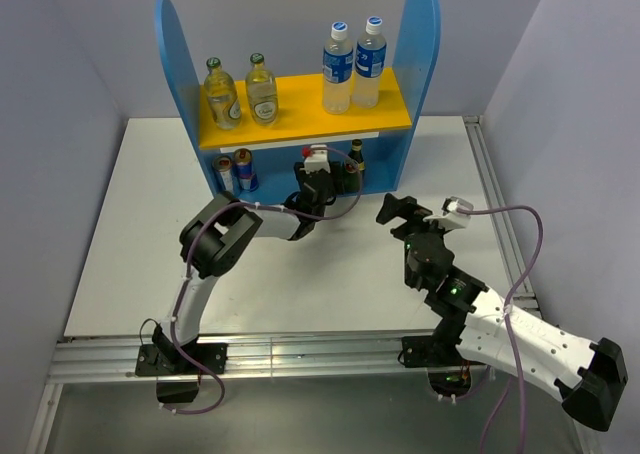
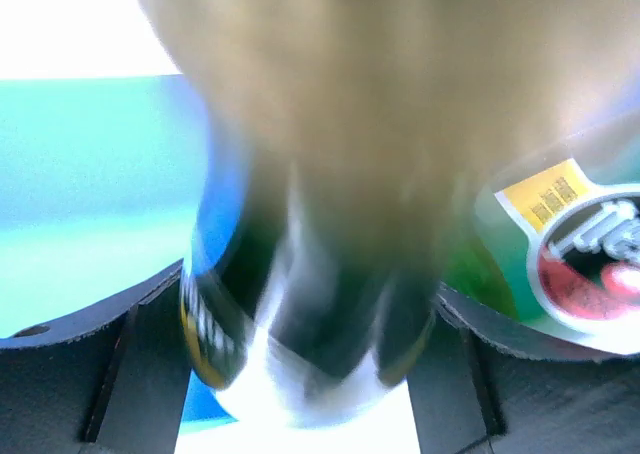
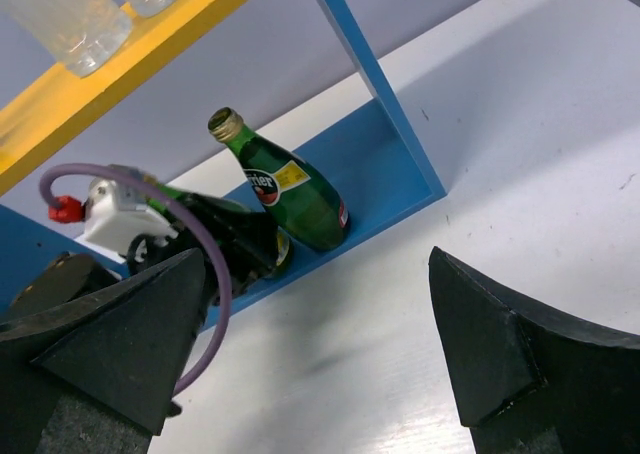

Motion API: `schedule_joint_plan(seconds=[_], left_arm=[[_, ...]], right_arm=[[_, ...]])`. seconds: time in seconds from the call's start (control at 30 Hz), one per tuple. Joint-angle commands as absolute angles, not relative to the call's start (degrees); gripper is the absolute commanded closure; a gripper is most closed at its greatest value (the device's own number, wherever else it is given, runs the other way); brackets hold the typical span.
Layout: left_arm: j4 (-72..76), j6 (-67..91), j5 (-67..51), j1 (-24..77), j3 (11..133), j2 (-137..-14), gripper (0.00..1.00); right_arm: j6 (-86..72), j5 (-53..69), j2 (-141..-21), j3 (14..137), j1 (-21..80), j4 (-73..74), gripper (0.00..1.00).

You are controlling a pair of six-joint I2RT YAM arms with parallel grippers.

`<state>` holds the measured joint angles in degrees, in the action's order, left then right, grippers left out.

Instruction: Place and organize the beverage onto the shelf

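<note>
The blue shelf [image 1: 420,54] has a yellow upper board carrying two green-capped glass bottles [image 1: 240,92] on its left and two blue-labelled plastic bottles [image 1: 353,64] on its right. One dark green bottle [image 3: 290,189] stands upright on the lower tier at the right. Just left of it, my left gripper [image 1: 322,179] reaches into the lower tier, shut on a second dark green bottle [image 2: 330,304], which fills the gap between the fingers and looks blurred. Its neighbour's label [image 2: 590,264] shows at the right. My right gripper [image 3: 320,354] is open over bare table in front of the shelf, holding nothing.
Two red-and-blue cans [image 1: 235,171] stand at the left end of the lower tier. The left wrist's purple cable [image 3: 200,244] loops near the shelf front. Walls enclose the white table [image 1: 140,234] on the left, back and right.
</note>
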<state>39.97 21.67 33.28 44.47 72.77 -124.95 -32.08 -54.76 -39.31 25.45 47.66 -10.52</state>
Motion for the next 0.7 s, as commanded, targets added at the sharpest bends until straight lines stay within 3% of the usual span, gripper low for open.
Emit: schedule_joint_plan(seconds=[0.0,0.17,0.27,0.3,0.4,0.47,0.63,0.67], left_arm=[[47.64,20.74,35.86,45.0,80.15,-125.85,1.0],[42.81,20.83,37.7,45.09,85.68,-128.84,0.97],[39.99,21.27,37.62,45.09,86.66,-129.03,0.72],[39.82,21.27,36.75,45.09,86.4,-128.94,0.52],[38.76,21.09,36.56,45.09,85.87,-128.32,0.33],[37.71,21.01,36.65,45.09,85.52,-127.8,0.29],[37.44,20.83,37.44,45.7,82.8,-125.43,0.01],[37.35,20.92,37.53,45.79,81.49,-124.2,0.01]], right_arm=[[-31.38,-56.51,-38.06,24.61,48.16,-10.28,0.0],[-31.82,-55.81,-39.28,24.26,48.25,-11.07,0.0],[-31.91,-55.46,-38.94,24.0,48.16,-11.51,0.0],[-31.9,-55.46,-39.02,23.91,48.25,-11.69,0.0],[-32.17,-55.55,-38.94,23.64,48.16,-11.51,0.0],[-32.25,-55.72,-38.94,23.56,48.25,-11.43,0.0],[-32.34,-55.81,-39.2,23.47,48.25,-11.69,0.0],[-32.43,-55.9,-39.46,23.38,48.25,-11.69,0.0]])
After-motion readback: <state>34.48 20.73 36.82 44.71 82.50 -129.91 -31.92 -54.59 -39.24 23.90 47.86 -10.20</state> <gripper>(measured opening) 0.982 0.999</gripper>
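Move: The left hand already holds a green bottle inside the lower compartment; its standing place is about 2 cm ahead and 1 cm to the right, at the hand's height. The other green bottle stands some 8 cm right and 2 cm ahead. The blue can is about 17 cm left and 2 cm ahead, its middle 3 cm lower. From the empty right hand, the place lies roughly 19 cm ahead, 14 cm left and 8 cm lower. Forward and a little to the right, nearly level, the left hand eases the held green bottle the last 2–3 cm into the lower compartment, close up against its twin, then stops. There the fingers open wide and let go of the bottle, the hand staying put around it. The right hand stays back, open, sinking about 1 cm. ##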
